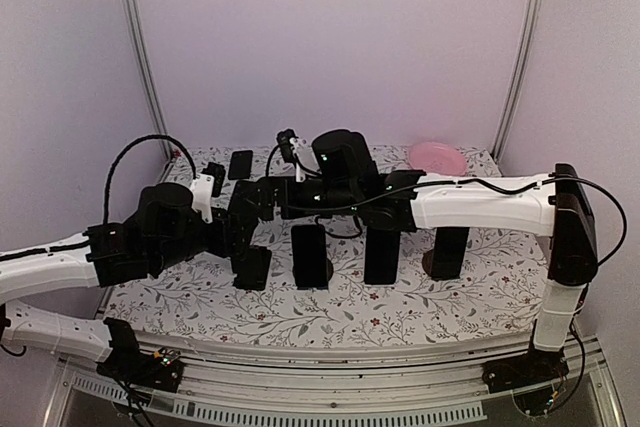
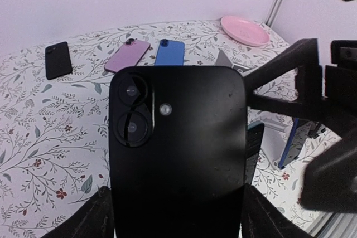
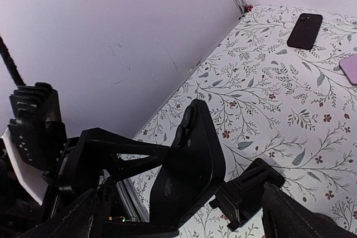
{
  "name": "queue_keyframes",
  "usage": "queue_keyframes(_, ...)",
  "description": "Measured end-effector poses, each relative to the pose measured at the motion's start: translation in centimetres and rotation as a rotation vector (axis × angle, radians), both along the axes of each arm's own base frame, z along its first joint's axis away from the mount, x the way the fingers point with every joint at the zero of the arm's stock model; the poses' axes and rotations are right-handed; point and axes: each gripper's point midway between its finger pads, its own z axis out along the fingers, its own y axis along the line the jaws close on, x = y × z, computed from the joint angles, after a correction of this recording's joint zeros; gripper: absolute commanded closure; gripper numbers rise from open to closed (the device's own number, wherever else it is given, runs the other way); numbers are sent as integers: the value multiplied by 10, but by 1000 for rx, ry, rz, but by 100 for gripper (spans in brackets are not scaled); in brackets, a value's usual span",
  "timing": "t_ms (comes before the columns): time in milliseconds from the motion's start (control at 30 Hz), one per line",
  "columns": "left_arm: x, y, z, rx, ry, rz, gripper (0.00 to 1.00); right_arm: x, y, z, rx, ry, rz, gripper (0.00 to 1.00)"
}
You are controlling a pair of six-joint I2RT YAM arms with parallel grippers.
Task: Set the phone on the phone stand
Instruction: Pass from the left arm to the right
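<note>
A black phone (image 2: 177,154) stands upright in my left gripper (image 2: 177,221), its back and two camera lenses facing the wrist camera; the gripper is shut on its lower side edges. From the right wrist view the same phone (image 3: 192,171) hangs above the floral table, with a left finger's truss meeting its edge. My right gripper (image 3: 181,207) is open, its fingers (image 3: 72,221) wide apart either side of the phone and not touching it. Several dark upright phone stands, one of them (image 1: 311,255) just right of the left gripper (image 1: 250,222), stand in a row across the table's middle.
Loose phones lie flat at the back of the table: a black one (image 2: 58,59), a pink one (image 2: 127,55) and a blue one (image 2: 169,52). A pink plate (image 1: 437,157) sits at the back right. The right arm (image 1: 480,202) stretches across above the stands.
</note>
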Motion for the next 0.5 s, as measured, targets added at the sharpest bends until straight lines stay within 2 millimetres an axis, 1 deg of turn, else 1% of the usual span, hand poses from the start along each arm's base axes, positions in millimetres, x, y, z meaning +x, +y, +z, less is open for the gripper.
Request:
queue_keyframes(133, -9, -13, 7, -6, -34, -43, 37, -1, 3, -7, 1, 28, 4, 4)
queue_keyframes(267, -14, -23, 13, -9, -61, -69, 37, 1, 3, -4, 28, 53, 1, 16)
queue_keyframes(400, -16, -30, 18, -9, -79, -79, 37, 6, 2, 0, 66, 75, -2, 38)
queue_keyframes(500, -17, -33, 18, -4, -86, -85, 37, 5, 2, -2, 79, 92, 2, 58)
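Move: The black phone stands upright in the left hand's grip, its middle about 4 cm above that hand and 1 cm ahead. From the right hand it lies some 5 cm to the left, 1 cm back and 1 cm lower. The empty black stand is on the table some 18 cm below the left hand, about 2 cm ahead; the phone already on its stand lies roughly 13 cm to the left hand's right, 3 cm ahead and 14 cm below. The black phone, still gripped by the left hand across its lower part, is carried about 3.5 cm to the right, and some 2 cm back and up, into the waiting right gripper. The right hand stays nearly in place, tilting slightly, and closes from wide open to little more than half, one finger on the phone's back side and one on its screen side; a pinch can't be made out yet. ##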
